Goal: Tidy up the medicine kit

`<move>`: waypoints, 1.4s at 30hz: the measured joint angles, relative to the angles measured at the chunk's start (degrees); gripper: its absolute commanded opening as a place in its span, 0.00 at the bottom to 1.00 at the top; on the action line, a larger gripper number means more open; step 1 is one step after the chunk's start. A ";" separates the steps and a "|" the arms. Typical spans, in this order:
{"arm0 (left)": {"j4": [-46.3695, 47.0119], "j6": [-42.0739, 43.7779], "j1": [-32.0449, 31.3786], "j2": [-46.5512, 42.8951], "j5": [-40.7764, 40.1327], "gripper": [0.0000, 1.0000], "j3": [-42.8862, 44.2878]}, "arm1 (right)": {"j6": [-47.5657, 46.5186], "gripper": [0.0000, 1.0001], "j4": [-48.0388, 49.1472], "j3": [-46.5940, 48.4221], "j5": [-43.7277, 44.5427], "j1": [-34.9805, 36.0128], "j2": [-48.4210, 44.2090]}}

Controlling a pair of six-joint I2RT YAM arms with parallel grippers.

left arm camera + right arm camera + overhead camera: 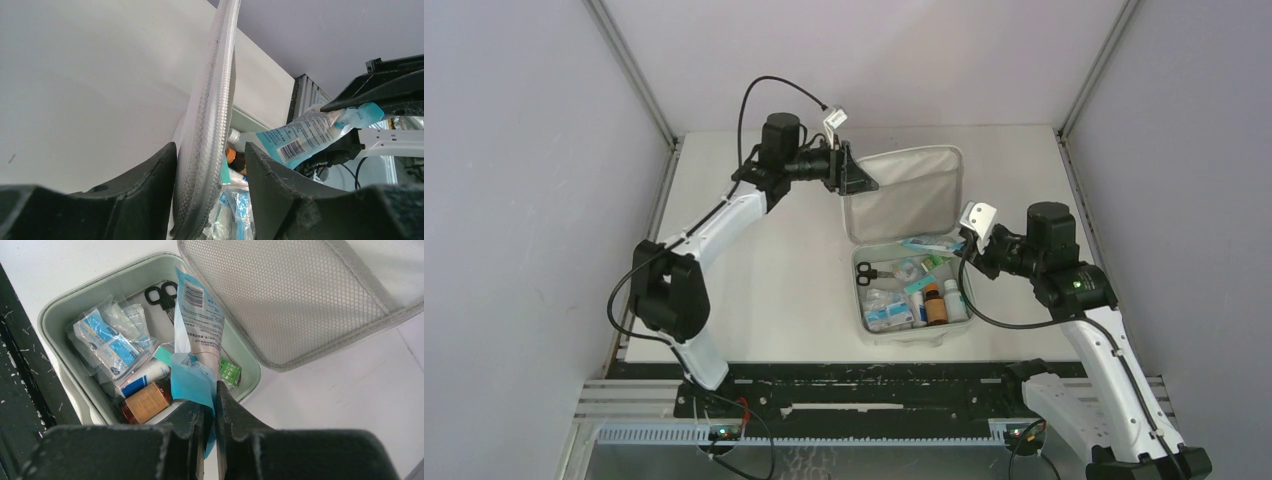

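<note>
The medicine kit point(876, 333) lies open on the table right of centre, with its lid point(904, 190) raised toward the back. My left gripper point(856, 180) straddles the lid's left rim point(212, 90). In the left wrist view its jaws point(210, 147) stand open: the left finger touches the rim and the right finger stands off it. My right gripper point(969, 245) hovers over the kit's back right corner, shut on a blue and white packet point(200, 325) that hangs over the tray point(50, 315). The same packet point(300, 137) shows in the left wrist view.
Inside the kit lie black scissors point(162, 295), a brown bottle point(147, 402), clear gauze packets point(105, 340) and a small green packet point(230, 372). The lid's inside is grey mesh point(290, 295). Grey walls close in the table on three sides; a black rail point(854, 385) runs along the front.
</note>
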 measured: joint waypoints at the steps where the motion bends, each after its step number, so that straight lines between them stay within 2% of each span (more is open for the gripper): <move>1: -0.33 0.28 -0.17 -0.22 -0.07 0.56 0.11 | -0.04 0.00 -0.11 0.00 0.02 0.00 -0.15; 6: -2.12 1.81 -1.01 -1.84 -0.59 0.52 0.13 | -0.22 0.00 -0.81 0.00 0.04 0.00 -0.59; 15: -5.22 4.66 -1.95 -3.67 -1.33 0.35 1.42 | -0.61 0.00 -4.07 1.11 0.26 0.00 -1.20; 24: -10.19 10.45 -3.30 -5.51 -3.02 0.22 1.99 | -1.11 0.00 -8.20 10.58 1.62 0.57 -1.07; 35: -18.40 22.95 -8.39 -10.21 -5.95 0.10 1.99 | -2.95 0.00 -14.71 27.32 17.92 13.84 1.20; 42: -22.23 27.82 -9.84 -11.65 -6.60 0.08 1.99 | -5.57 0.00 -17.84 30.12 29.07 20.31 3.48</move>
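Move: The kit lid's free rim already lies between your half-open left fingers; the lid's middle is about 5 cm back, 9 cm right and 8 cm below. The open box is roughly 19 cm back, 10 cm right and 20 cm down. Your shut right fingers hold the blue wipes pack, its middle some 4 cm ahead, 6 cm left and 3 cm lower; from them the box lies 5 cm back, 9 cm left and 16 cm down, and the lid's middle 10 cm ahead, 10 cm left and 5 cm lower. Close the left fingers until they pinch the lid's free rim, and draw it back about 8 cm towards the box and a little up, rolling the wrist with the lid's swing. Meanwhile keep the right grip on the wipes pack, ease slightly back, then lift it some 13 cm up out of the way, turning the wrist about 20 degrees. ##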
